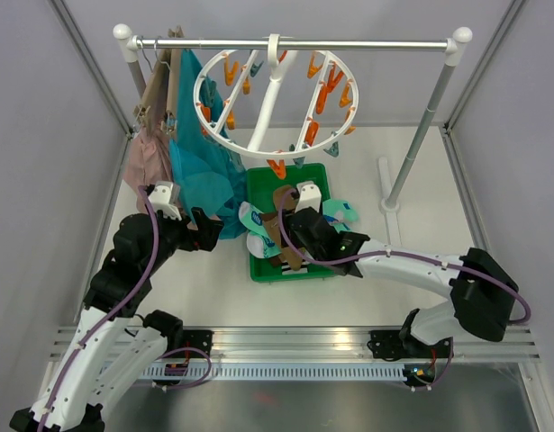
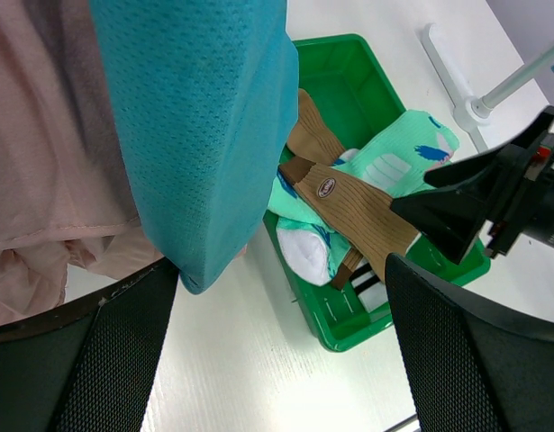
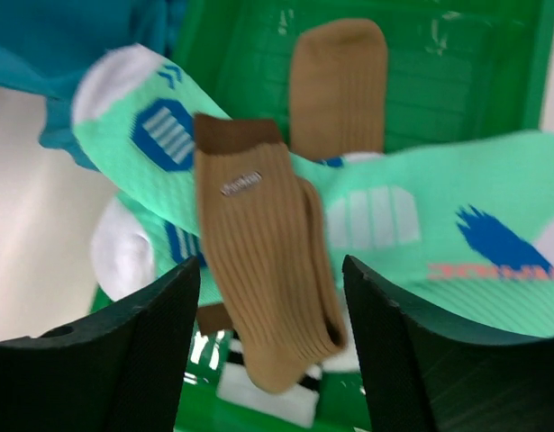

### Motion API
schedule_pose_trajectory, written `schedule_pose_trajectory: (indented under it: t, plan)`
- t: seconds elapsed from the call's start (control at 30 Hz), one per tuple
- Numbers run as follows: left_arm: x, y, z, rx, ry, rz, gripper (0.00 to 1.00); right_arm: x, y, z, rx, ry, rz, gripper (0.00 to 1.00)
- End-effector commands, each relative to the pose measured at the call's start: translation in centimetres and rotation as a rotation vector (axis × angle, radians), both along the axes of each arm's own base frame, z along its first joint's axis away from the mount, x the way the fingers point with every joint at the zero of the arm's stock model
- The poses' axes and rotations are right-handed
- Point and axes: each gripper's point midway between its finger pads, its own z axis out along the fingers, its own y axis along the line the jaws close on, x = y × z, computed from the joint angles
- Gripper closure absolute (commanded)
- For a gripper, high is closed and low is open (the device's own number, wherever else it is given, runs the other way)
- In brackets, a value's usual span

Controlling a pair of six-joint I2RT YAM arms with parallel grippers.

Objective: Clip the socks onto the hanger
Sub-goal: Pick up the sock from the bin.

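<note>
Several socks lie piled in a green tray. A ribbed brown sock lies on top of mint-teal patterned socks, with a white sock with black stripes beneath and a second brown sock further back. My right gripper hovers over the pile, open. Its fingers straddle the top brown sock without touching it. The white ring hanger with orange and teal pegs hangs from the rail above the tray. My left gripper is open and holds nothing. It hangs over bare table left of the tray.
A large teal garment and a pink-beige garment hang on tan hangers at the rail's left end, close to my left gripper. The rail's right support post stands on the table right of the tray.
</note>
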Motion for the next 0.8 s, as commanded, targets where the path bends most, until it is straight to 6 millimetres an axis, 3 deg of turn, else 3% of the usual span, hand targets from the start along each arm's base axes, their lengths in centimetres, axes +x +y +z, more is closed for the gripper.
schedule_pose_trajectory:
  t: [0.0, 0.13, 0.43, 0.77]
  plan:
    - [0.3, -0.3, 0.8, -0.019, -0.03, -0.013, 0.0, 1.7, 3.7, 2.4, 0.056, -0.072, 0.049, 0.3]
    - [0.2, -0.4, 0.8, -0.018, -0.03, -0.015, 0.0, 3.0, 5.9, 2.0, 0.07, -0.087, 0.059, 0.34]
    - [0.2, -0.4, 0.7, -0.015, -0.029, -0.018, 0.0, 5.3, 9.7, -1.0, 0.039, -0.071, 0.07, 0.47]
    - [0.1, -0.4, 0.8, -0.015, -0.03, -0.02, 0.0, 6.6, 10.2, -3.7, -0.022, -0.047, 0.031, 0.54]
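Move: The apparent aim, the left part of the mint sock, lies about 8 cm ahead of the right hand, 10 cm to its left and 9 cm below. The brown sock's dark cuff is about 8 cm ahead and 6 cm left, its middle only 2 cm ahead and 2 cm left, at similar depth. A second brown sock lies some 14 cm ahead and 2 cm left. From the left hand, the mint part is roughly 12 cm ahead, 9 cm right and 20 cm below. No grip on cloth can be seen yet; the right hand heads left and forward across the brown sock towards its cuff and the mint sock's left part, about 9 cm left and 5 cm out. After the first instant it also sinks some 5 cm, slowing, the fingers narrowing from roughly three quarters open to half and the wrist barely turning. ##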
